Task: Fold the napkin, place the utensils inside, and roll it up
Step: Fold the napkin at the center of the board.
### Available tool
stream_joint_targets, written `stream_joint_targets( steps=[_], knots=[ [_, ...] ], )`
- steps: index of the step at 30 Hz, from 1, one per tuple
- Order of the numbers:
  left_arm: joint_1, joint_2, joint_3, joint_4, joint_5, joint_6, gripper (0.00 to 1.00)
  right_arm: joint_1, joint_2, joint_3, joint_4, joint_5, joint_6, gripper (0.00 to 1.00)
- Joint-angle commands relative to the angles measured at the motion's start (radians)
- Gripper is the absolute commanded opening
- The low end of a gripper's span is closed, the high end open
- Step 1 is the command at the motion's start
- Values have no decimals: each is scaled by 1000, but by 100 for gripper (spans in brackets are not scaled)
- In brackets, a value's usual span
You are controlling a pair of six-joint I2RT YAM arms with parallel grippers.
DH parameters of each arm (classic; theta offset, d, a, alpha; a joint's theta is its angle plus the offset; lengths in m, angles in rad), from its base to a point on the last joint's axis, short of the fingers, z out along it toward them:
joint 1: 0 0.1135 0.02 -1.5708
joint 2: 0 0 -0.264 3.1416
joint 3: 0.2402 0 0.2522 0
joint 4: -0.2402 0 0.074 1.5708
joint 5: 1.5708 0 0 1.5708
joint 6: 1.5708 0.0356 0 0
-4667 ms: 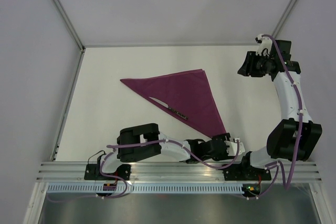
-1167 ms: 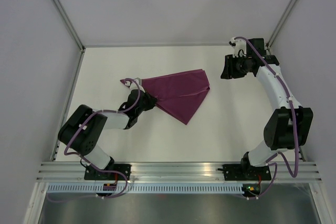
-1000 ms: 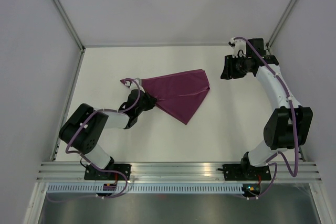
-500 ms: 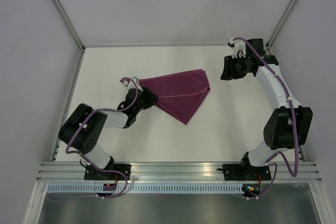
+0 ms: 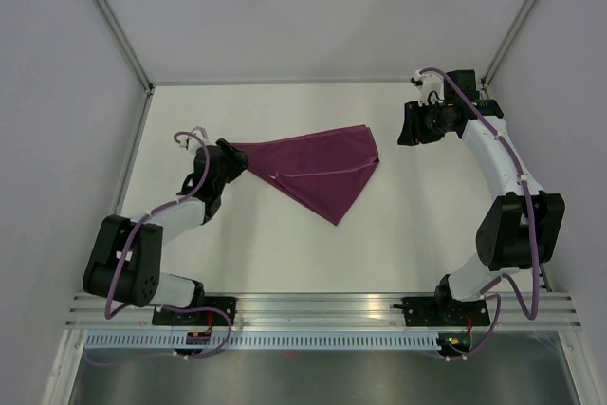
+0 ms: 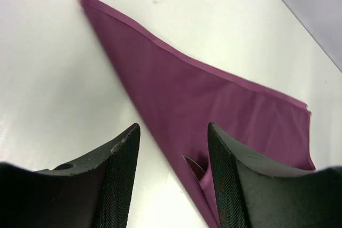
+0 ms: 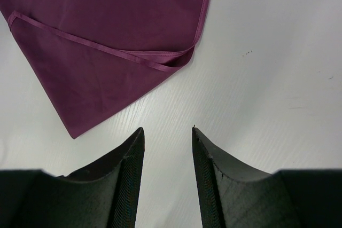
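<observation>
The plum-purple napkin [image 5: 318, 168] lies partly folded into a broad four-sided shape on the white table, its sharpest point toward the left. It also fills the left wrist view as a long napkin corner [image 6: 214, 94] and shows in the right wrist view as a napkin fold with a hemmed edge [image 7: 107, 36]. The utensils are hidden under the fold; only a small grey sliver [image 6: 193, 167] peeks from a gap, and I cannot tell what it is. My left gripper [image 5: 237, 156] [image 6: 172, 126] is open at the napkin's left tip, holding nothing. My right gripper [image 5: 406, 126] [image 7: 167, 129] hovers open, just right of the napkin.
The table [image 5: 285, 253] is bounded by grey walls at the left, back and right. An aluminium rail [image 5: 313, 308] carrying both arm bases runs along the near edge.
My left gripper has opened, let go of the napkin's folded edge and drawn back up and to the left. The napkin stays folded. My right arm has moved a little left and down.
</observation>
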Motion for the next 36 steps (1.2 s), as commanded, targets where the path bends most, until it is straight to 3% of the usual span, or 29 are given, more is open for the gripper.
stream_joint_targets(
  steps=[1, 9, 26, 32, 35, 36],
  knots=[
    [71, 25, 71, -130, -20, -65, 59, 0, 10, 35, -1, -26, -4, 47],
    [206, 240, 180, -135, 103, -78, 54, 0, 24, 45, 9, -61, -2, 47],
    [235, 423, 310, -138, 114, -133, 52, -1, 54, 35, 37, -83, -7, 46],
    [235, 455, 367, -193, 86, -147, 43, 0, 57, 21, 48, -87, -11, 45],
    [235, 476, 396, -210, 89, -145, 35, 0, 59, 18, 48, -90, -11, 45],
    [235, 481, 401, -213, 93, -142, 29, 0, 57, 18, 48, -90, -13, 45]
  ],
)
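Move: The left corner of the folded napkin lies flat, about 9 cm ahead of the empty left hand, 8 cm to its left and 9 cm below. The corner of the turned-up fold lies some 2 cm back and 10 cm right of that hand; the napkin's near point sits roughly 17 cm back and 29 cm right, both also 9 cm below. From the idle right hand, the left corner is about 57 cm left, 8 cm ahead and 17 cm down. The napkin's left corner is reached by the left hand, which swings about 7 cm left while sinking some 7 cm towards the board, then creeps forward another 4 cm just above it. The fingers tip down about 15 degrees and turn slightly counter-clockwise, then narrow around the cloth just short of the corner's tip without shutting. ##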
